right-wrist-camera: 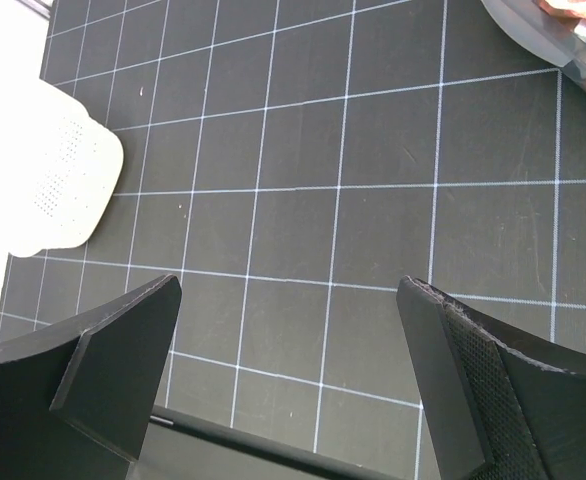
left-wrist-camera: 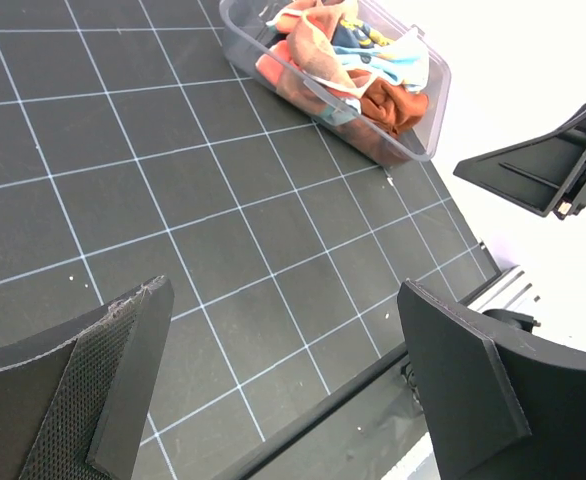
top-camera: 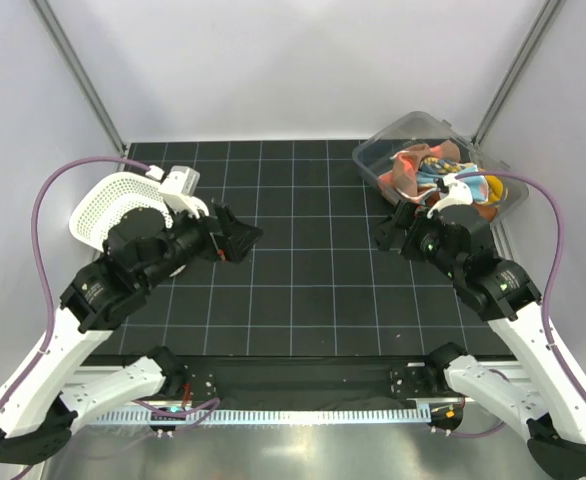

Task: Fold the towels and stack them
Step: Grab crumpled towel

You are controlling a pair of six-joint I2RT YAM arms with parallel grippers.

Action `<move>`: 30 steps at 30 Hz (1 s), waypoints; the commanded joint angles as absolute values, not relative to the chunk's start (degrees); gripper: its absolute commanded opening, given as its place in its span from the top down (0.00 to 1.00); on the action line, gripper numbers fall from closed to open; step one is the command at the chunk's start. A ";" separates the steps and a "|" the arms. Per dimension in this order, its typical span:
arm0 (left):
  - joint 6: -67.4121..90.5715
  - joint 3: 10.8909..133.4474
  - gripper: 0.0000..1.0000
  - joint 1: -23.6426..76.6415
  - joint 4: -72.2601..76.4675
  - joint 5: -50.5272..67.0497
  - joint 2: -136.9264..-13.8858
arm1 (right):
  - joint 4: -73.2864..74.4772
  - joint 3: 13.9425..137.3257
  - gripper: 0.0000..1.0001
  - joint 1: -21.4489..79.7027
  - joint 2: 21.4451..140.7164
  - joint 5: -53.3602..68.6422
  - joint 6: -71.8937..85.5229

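The towels lie crumpled together in a clear plastic bin at the back right of the black gridded mat: orange, rust-brown, pale blue and spotted cloth. The left wrist view shows the same towels heaped in the bin. My left gripper hovers over the mat's left-middle, open and holding nothing, its fingers wide apart. My right gripper hangs just in front of the bin, also open and holding nothing. The right arm's wrist covers part of the bin's near side.
A white mesh basket sits at the back left, behind the left arm, and shows in the right wrist view. The mat lies between the grippers. Metal frame posts stand at both back corners.
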State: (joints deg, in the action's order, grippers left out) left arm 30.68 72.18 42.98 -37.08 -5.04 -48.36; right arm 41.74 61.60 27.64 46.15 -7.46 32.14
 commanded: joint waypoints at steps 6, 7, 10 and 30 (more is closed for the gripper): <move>29.01 73.64 0.00 42.89 -35.68 -6.95 -49.48 | 41.56 65.82 0.00 27.77 47.28 -14.75 31.20; 28.48 75.91 0.00 42.89 -36.99 -6.51 -50.00 | 41.75 66.53 0.00 27.69 48.42 -17.55 31.38; 27.68 78.48 0.00 42.89 -38.32 -5.98 -51.33 | 38.77 69.51 0.00 27.16 55.70 -27.31 26.83; 30.24 68.73 0.00 42.80 -35.51 -2.90 -49.48 | 28.83 92.63 0.38 -15.64 98.17 -13.54 28.04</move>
State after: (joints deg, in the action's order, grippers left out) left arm 29.89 68.79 42.98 -38.00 -3.90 -48.97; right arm 34.65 89.03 -14.00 98.06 -17.67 27.38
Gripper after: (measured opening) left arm 0.994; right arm 0.615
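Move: The crumpled towels in the clear bin lie about 20 cm ahead of the right hand, 22 cm to its right and 20 cm lower. Among them the orange towel is some 25 cm ahead and 12 right, the brown one 12 ahead and 24 right, both as low. From the left hand the crumpled towels are roughly 23 cm ahead, 58 right and 29 below. Right hand sweeps some 25 cm right and 20 forward over the binned towels, sinking, turning clockwise, fingers part-closing. ##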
